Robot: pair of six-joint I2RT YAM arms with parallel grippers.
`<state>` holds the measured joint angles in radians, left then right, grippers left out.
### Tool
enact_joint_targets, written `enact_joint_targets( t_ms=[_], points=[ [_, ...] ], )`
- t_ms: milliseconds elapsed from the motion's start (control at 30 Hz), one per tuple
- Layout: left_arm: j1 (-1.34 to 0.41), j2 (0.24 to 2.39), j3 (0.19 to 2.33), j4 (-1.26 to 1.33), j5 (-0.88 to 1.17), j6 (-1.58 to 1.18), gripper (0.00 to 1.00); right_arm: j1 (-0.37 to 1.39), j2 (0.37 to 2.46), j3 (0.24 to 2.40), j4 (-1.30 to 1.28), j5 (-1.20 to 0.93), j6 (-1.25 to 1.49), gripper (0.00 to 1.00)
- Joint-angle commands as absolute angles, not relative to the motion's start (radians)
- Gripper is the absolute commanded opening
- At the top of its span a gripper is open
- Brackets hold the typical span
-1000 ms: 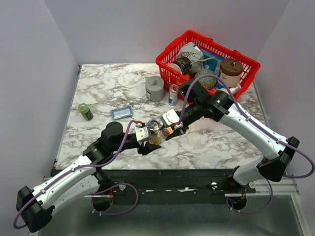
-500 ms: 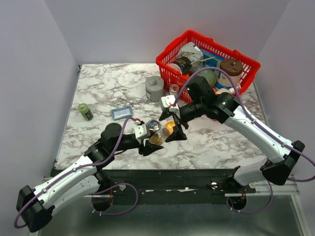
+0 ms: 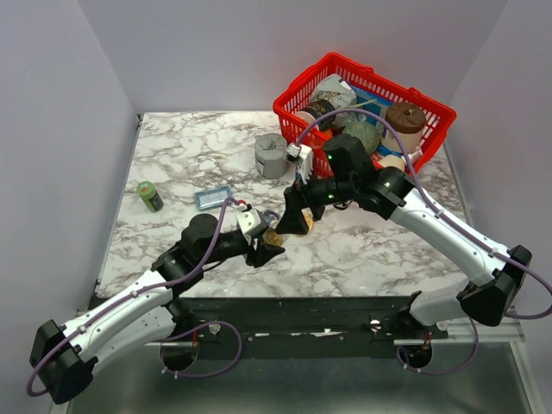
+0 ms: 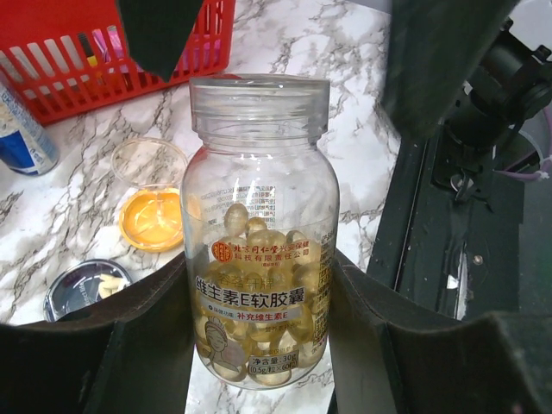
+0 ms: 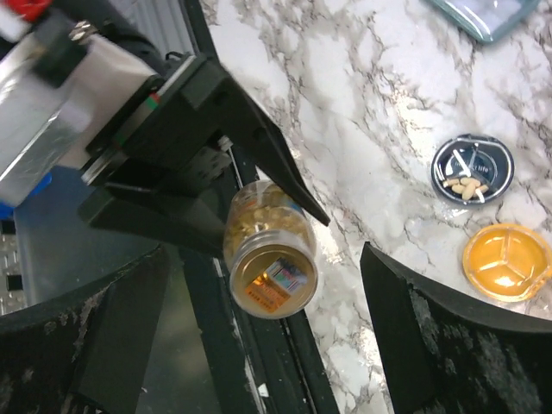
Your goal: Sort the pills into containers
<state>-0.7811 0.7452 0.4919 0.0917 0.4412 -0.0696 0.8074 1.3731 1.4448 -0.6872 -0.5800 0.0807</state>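
My left gripper (image 4: 259, 272) is shut on a clear pill bottle (image 4: 259, 233) of yellow softgels and holds it near the table's front edge, also seen from the top view (image 3: 269, 236). In the right wrist view its mouth (image 5: 272, 280) looks uncapped. My right gripper (image 5: 266, 259) is open and empty, its jaws spread wide just above the bottle (image 3: 293, 220). The orange dish (image 4: 153, 220) (image 5: 506, 261) lies on the marble. The silvery dish with a dark inside (image 4: 86, 289) (image 5: 472, 168) lies next to it and holds several pale pills.
A clear round lid (image 4: 148, 159) lies by the orange dish. A red wire basket (image 3: 362, 103) of goods stands at the back right, a grey cylinder (image 3: 271, 155) beside it. A blue-white can (image 4: 21, 138), a green bottle (image 3: 150, 196) and a bluish tray (image 3: 213, 198) sit on the table.
My right gripper has swung left and now hangs over the bottle, covering the dishes in the top view. My left gripper keeps hold of the bottle and has shifted slightly right.
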Motion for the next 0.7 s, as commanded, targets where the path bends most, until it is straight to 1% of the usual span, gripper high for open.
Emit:
enact_joint_targets(
  t_ms=[0, 33, 67, 133, 233, 267, 433, 533, 567, 600, 633, 667],
  points=[
    [-0.787, 0.752, 0.525, 0.127, 0.397, -0.077, 0.0, 0.804, 1.408, 1.439, -0.66, -0.52, 0.173, 0.95],
    [-0.787, 0.75, 0.525, 0.126, 0.394, -0.075, 0.0, 0.804, 1.411, 1.439, -0.66, -0.535, 0.172, 0.93],
    [-0.787, 0.752, 0.525, 0.124, 0.391, -0.075, 0.0, 0.805, 1.411, 1.439, -0.661, -0.54, 0.172, 0.87],
    [-0.787, 0.752, 0.523, 0.124, 0.387, -0.069, 0.0, 0.804, 1.411, 1.439, -0.667, -0.548, 0.166, 0.81],
    [-0.787, 0.752, 0.523, 0.124, 0.377, -0.063, 0.0, 0.804, 1.42, 1.445, -0.684, -0.554, 0.152, 0.7],
    [-0.787, 0.753, 0.525, 0.124, 0.376, -0.061, 0.0, 0.804, 1.42, 1.45, -0.687, -0.557, 0.143, 0.63],
    [-0.787, 0.752, 0.526, 0.114, 0.367, -0.052, 0.0, 0.805, 1.431, 1.479, -0.713, -0.604, 0.121, 0.47],
    [-0.787, 0.747, 0.525, 0.104, 0.364, -0.041, 0.0, 0.805, 1.451, 1.503, -0.719, -0.659, 0.098, 0.3],
    [-0.787, 0.746, 0.525, 0.094, 0.364, -0.032, 0.0, 0.805, 1.459, 1.515, -0.724, -0.679, 0.069, 0.22],
    [-0.787, 0.741, 0.525, 0.086, 0.367, -0.014, 0.0, 0.807, 1.466, 1.528, -0.732, -0.707, 0.04, 0.19],
    [-0.787, 0.738, 0.525, 0.078, 0.374, -0.005, 0.0, 0.807, 1.488, 1.564, -0.764, -0.785, 0.011, 0.17],
    [-0.787, 0.733, 0.523, 0.063, 0.382, 0.02, 0.0, 0.807, 1.502, 1.587, -0.791, -0.834, -0.134, 0.1]
  ],
)
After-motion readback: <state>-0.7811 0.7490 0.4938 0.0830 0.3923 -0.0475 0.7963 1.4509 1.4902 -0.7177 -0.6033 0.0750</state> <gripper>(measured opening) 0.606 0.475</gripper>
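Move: The pill bottle's cap is only about 2 cm from the right hand: some 1 cm ahead, 1 cm left and 2 cm below, between its spread fingers. On the table about 20 cm below that hand, the orange pill box lies roughly 10 cm ahead and 5 cm right, the round pill dish 12 cm ahead and 4 cm left. From the left hand, which already grips the bottle's body, the cap is about 1 cm ahead, 3 cm right and 3 cm above. The bottle's cap is taken between the right hand's fingers: with them wide open, the hand sinks about 1.5 cm onto the cap, easing forward and slightly left as well, then stays nearly in place while closing to about half open and pinching the cap from both sides. The left hand keeps its hold on the bottle's body, easing forward about 1 cm. ##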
